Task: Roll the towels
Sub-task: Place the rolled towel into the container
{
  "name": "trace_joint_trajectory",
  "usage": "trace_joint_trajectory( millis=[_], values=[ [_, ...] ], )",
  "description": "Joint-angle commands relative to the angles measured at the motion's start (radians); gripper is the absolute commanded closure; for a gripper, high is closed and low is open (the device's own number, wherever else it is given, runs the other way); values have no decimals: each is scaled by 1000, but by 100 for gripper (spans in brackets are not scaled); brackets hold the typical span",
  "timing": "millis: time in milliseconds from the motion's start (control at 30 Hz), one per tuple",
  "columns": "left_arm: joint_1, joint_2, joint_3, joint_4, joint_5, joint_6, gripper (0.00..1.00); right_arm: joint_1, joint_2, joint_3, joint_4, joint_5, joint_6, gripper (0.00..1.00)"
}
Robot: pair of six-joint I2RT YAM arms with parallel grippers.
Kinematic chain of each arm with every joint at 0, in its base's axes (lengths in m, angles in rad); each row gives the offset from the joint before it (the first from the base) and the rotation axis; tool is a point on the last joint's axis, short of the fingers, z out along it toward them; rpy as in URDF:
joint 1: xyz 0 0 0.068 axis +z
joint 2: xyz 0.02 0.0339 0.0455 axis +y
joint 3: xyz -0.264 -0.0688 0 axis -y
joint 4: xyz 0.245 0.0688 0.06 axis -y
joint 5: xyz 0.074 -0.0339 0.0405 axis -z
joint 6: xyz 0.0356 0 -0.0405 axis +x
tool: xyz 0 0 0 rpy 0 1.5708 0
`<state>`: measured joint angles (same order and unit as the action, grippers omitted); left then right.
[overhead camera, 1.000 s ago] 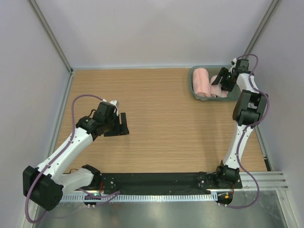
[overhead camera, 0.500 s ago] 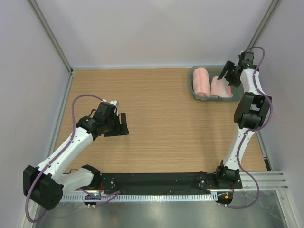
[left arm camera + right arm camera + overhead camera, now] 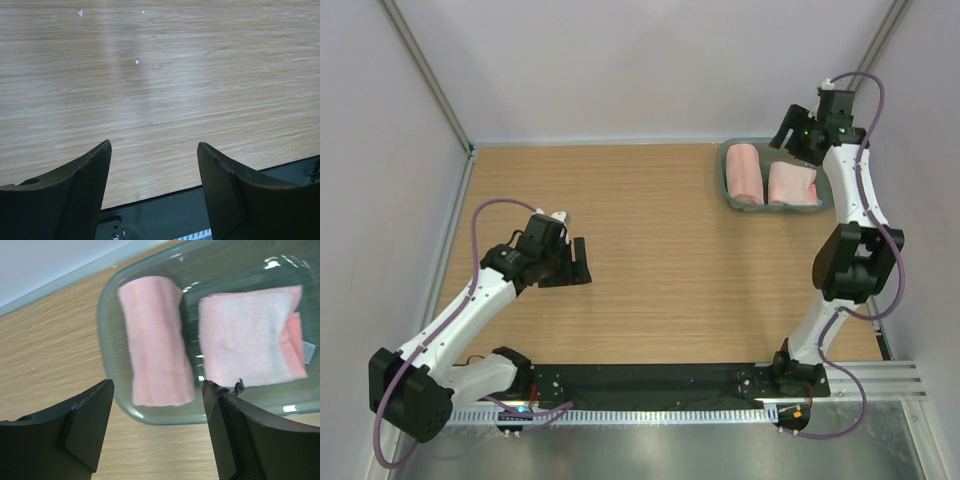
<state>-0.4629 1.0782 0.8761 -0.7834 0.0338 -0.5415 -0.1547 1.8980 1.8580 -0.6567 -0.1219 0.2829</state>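
Two salmon-pink towels lie side by side in a grey tray at the back right of the table. The left towel is a ribbed roll. The right towel is a flatter bundle with a darker edge and a small white tag. My right gripper hangs open above the tray's near side, touching neither towel. Low over bare wood at the left, my left gripper is open and holds nothing.
The tray's rim is glossy and curved. Grey walls with metal posts close in the table on three sides. A black base strip runs along the near edge below my left fingers.
My right gripper has lifted up and back out of the tray, leaving the right towel lying there. Its jaws have widened a little. The left arm has not moved.
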Motion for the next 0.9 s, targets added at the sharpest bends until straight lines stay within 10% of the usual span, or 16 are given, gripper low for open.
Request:
trace_joint_trajectory(
  millis=[0, 867],
  values=[
    [6, -8, 26, -1, -15, 9, 30, 72, -117, -45, 49, -7, -30, 22],
    [4, -136, 21, -4, -172, -6, 30, 452, -436, -529, 218, 94, 7, 23]
  ],
)
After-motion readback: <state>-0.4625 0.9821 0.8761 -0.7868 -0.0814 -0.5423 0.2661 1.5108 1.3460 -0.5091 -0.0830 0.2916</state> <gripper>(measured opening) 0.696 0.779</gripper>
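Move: The right hand hangs empty over the container: the rolled towel just placed lies about 17 cm below it, some 2 cm ahead and 3 cm to its right. The other roll lies roughly 10 cm to the hand's left and 3 cm ahead, and the container's middle about 3 cm ahead and 2 cm left. From the left hand, the just-placed roll is some 32 cm ahead and 58 cm to the right. The empty right hand sweeps left about 18 cm and back some 11 cm, away from the roll it has placed, rising about 4 cm at first as it crosses over the near part of the other roll, then sinking again and ending over bare table off the container's near left corner. On the way it turns some 20 degrees counter-clockwise with its fingers staying open and touching nothing, while the left hand, also empty and open, eases about 2 cm up and to its left near the end, its fingers tipping slightly outward. ##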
